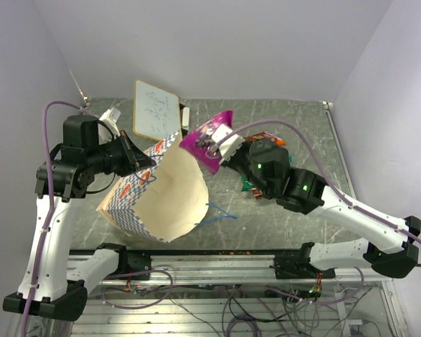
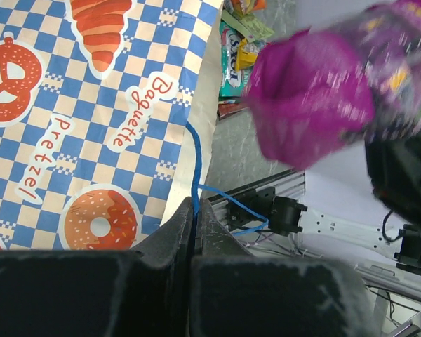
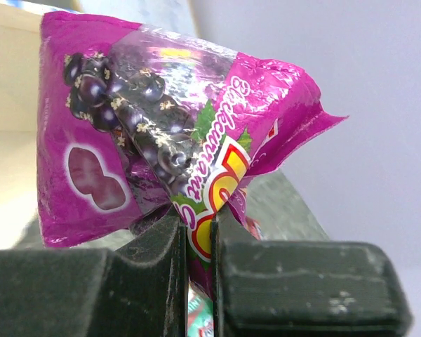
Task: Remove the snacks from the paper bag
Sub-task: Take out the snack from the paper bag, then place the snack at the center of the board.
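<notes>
The paper bag (image 1: 170,200) lies tilted on the table with its cream mouth facing right; its checkered side shows in the left wrist view (image 2: 91,126). My left gripper (image 1: 142,163) is shut on the bag's blue cord handle by the rim. My right gripper (image 1: 221,149) is shut on a magenta-purple snack packet (image 1: 209,139) and holds it in the air just right of the bag's mouth; the packet also shows in the right wrist view (image 3: 154,133) and the left wrist view (image 2: 323,84). Green, teal and orange-red snacks (image 2: 240,49) lie on the table beyond.
A white board with scribbles (image 1: 156,109) leans at the back wall. An orange-red packet (image 1: 270,137) and a green one (image 1: 250,187) lie under my right arm. A blue cord handle (image 1: 217,214) trails on the table near the front rail (image 1: 217,260).
</notes>
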`<control>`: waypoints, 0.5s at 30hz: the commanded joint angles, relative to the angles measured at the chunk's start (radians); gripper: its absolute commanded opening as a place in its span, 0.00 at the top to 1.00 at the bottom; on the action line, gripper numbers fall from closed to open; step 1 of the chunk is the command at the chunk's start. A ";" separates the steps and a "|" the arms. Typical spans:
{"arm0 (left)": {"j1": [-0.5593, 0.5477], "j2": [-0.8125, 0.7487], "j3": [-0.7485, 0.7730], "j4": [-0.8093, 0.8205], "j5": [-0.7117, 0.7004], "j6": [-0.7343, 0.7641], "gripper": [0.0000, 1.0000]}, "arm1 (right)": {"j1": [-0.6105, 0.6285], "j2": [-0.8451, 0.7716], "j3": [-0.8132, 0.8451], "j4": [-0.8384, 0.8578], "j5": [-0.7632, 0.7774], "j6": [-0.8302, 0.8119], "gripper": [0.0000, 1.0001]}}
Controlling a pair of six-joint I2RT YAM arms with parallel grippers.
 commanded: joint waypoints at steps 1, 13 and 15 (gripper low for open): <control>-0.005 0.007 0.043 -0.030 -0.013 0.032 0.93 | -0.166 -0.023 0.053 0.107 0.131 0.049 1.00; -0.005 0.024 0.075 0.079 0.131 0.022 0.93 | -0.713 0.145 0.103 -0.080 -0.215 0.329 1.00; -0.005 0.042 0.090 0.118 0.182 0.009 0.93 | -0.765 0.167 0.097 -0.116 -0.275 0.358 1.00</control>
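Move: The purple snack bag is already in the right fingers; the snack pile it is taken to lies about 15 cm ahead of that hand, 21 to its right and 32 below. The orange packet on the pile's far side is some 22 cm ahead and 19 to the right. The emptied paper bag stands about 18 cm left and 4 back, its middle some 24 below. From the left hand the pile is roughly 18 cm ahead and 39 to the right. The purple snack bag, still pinched, swings fast away from the paper bag towards the snack pile, the right hand carrying it some 17 cm right and 15 cm forward, level first, then sinking about 5 cm as the fingers tip down. The wrist turns about 35 degrees clockwise; the left hand keeps its pinch on the paper bag's blue handle and rises about 2 cm late on. ##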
